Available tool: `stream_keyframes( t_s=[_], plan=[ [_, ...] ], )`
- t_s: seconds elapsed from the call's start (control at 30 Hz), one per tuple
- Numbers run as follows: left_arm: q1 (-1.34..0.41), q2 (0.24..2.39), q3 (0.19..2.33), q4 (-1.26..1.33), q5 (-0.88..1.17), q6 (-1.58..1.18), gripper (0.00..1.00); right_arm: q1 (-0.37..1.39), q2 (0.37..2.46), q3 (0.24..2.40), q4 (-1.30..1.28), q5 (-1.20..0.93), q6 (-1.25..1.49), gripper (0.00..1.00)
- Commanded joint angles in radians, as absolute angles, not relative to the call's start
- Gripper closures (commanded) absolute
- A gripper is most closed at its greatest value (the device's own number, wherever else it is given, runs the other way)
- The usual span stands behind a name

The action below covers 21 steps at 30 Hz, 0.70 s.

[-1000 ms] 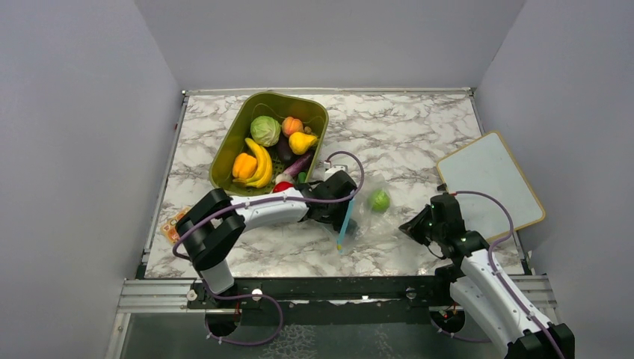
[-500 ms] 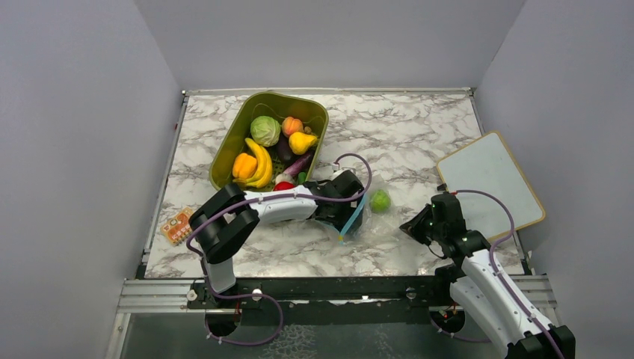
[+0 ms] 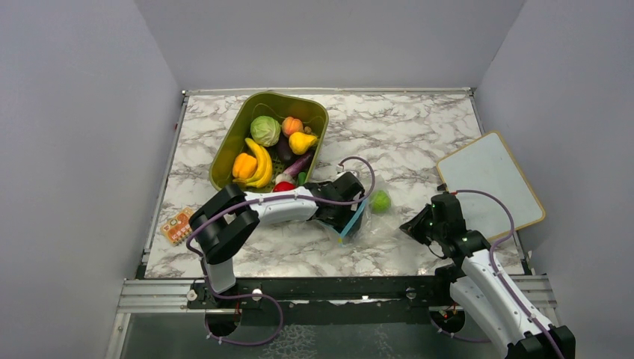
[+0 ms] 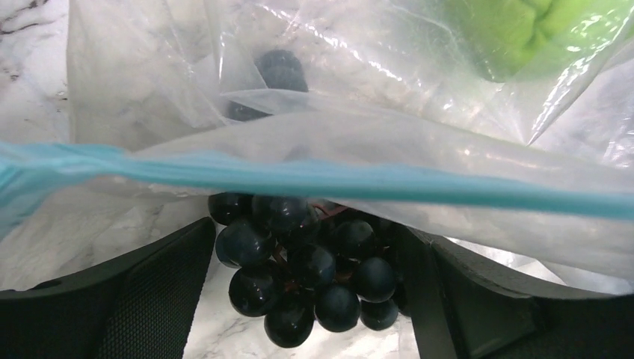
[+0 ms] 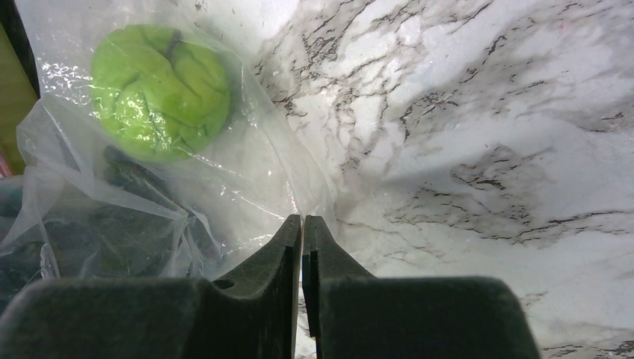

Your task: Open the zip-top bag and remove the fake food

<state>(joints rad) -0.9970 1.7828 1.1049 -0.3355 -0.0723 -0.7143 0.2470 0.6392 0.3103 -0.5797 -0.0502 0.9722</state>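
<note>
The zip-top bag (image 3: pixel 366 217) lies crumpled on the marble at mid-table, its teal zipper strip (image 4: pixel 389 185) stretched across the left wrist view. Inside it sit a light green round piece of fake food (image 3: pixel 380 200) (image 5: pixel 161 90) and a dark piece (image 4: pixel 280 71). My left gripper (image 3: pixel 345 215) (image 4: pixel 306 233) stands open at the bag's mouth. A bunch of dark grapes (image 4: pixel 306 280) lies on the table between its fingers, its top under the strip. My right gripper (image 3: pixel 411 226) (image 5: pixel 302 221) is shut, tips at the bag's right edge; whether film is pinched does not show.
An olive-green basket (image 3: pixel 224 161) at the back left holds a cabbage, a banana bunch, an orange pepper, a pear and other toys. A white board (image 3: pixel 490 183) lies at the right edge. A small orange packet (image 3: pixel 176 226) lies near the left edge.
My left gripper opened wide and shifted a little right toward the bag, and the zipper strip swung with it. The right arm has stayed put.
</note>
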Motion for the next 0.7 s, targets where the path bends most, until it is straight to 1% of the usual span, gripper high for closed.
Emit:
stream_keyframes(
  t_s=[0.0,0.07,0.13,0.2,0.3,0.37,0.43,0.53,0.67],
  plan=[
    [-1.008,1.787,1.108,-0.471,-0.141,-0.633,0.11,0.247,0.623,0.32,-0.583,-0.046,0.965,0.92],
    [-1.011,1.782,1.11,-0.478,-0.132,-0.607,0.13,0.247,0.623,0.318,-0.583,-0.047,0.965,0.92],
    [-1.013,1.778,1.117,-0.481,-0.116,-0.587,0.19,0.247,0.624,0.313,-0.581,-0.046,0.966,0.92],
    [-1.018,1.778,1.133,-0.505,-0.125,-0.578,0.22,0.247,0.623,0.313,-0.58,-0.046,0.967,0.92],
    [-1.022,1.771,1.151,-0.521,-0.137,-0.571,0.34,0.247,0.621,0.313,-0.582,-0.045,0.966,0.92],
    [-1.022,1.769,1.164,-0.529,-0.139,-0.571,0.38,0.247,0.62,0.312,-0.583,-0.044,0.965,0.92],
    [-1.022,1.767,1.179,-0.535,-0.129,-0.568,0.45,0.247,0.619,0.313,-0.585,-0.043,0.965,0.92],
    [-1.023,1.767,1.197,-0.539,-0.121,-0.566,0.51,0.247,0.617,0.317,-0.587,-0.045,0.961,0.92],
    [-1.023,1.766,1.205,-0.545,-0.13,-0.566,0.52,0.247,0.62,0.324,-0.538,-0.119,0.887,0.91]
  ],
)
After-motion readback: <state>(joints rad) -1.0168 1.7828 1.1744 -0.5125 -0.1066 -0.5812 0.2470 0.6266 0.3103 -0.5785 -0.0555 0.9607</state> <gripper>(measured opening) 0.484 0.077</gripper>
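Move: The grape bunch sits between the left hand's widely open fingers, level with the hand point and about 1 cm below it. The bag's blue zip edge arches about 2 cm to its right and 2 cm higher. The green pepper, still bagged, lies about 6 cm right of that hand and 4 cm farther out, at about the same height as the grapes. From the right hand, the grapes are some 12 cm left and 3 cm ahead. The grape bunch gets pinched at the bag's mouth: the left fingers close on it from nearly wide to about half open, while that hand draws about 2 cm left and 1 cm back towards its base. It dips slightly, then begins to rise, its left side tilting up and the wrist turning a little clockwise, some 10 degrees in all. ##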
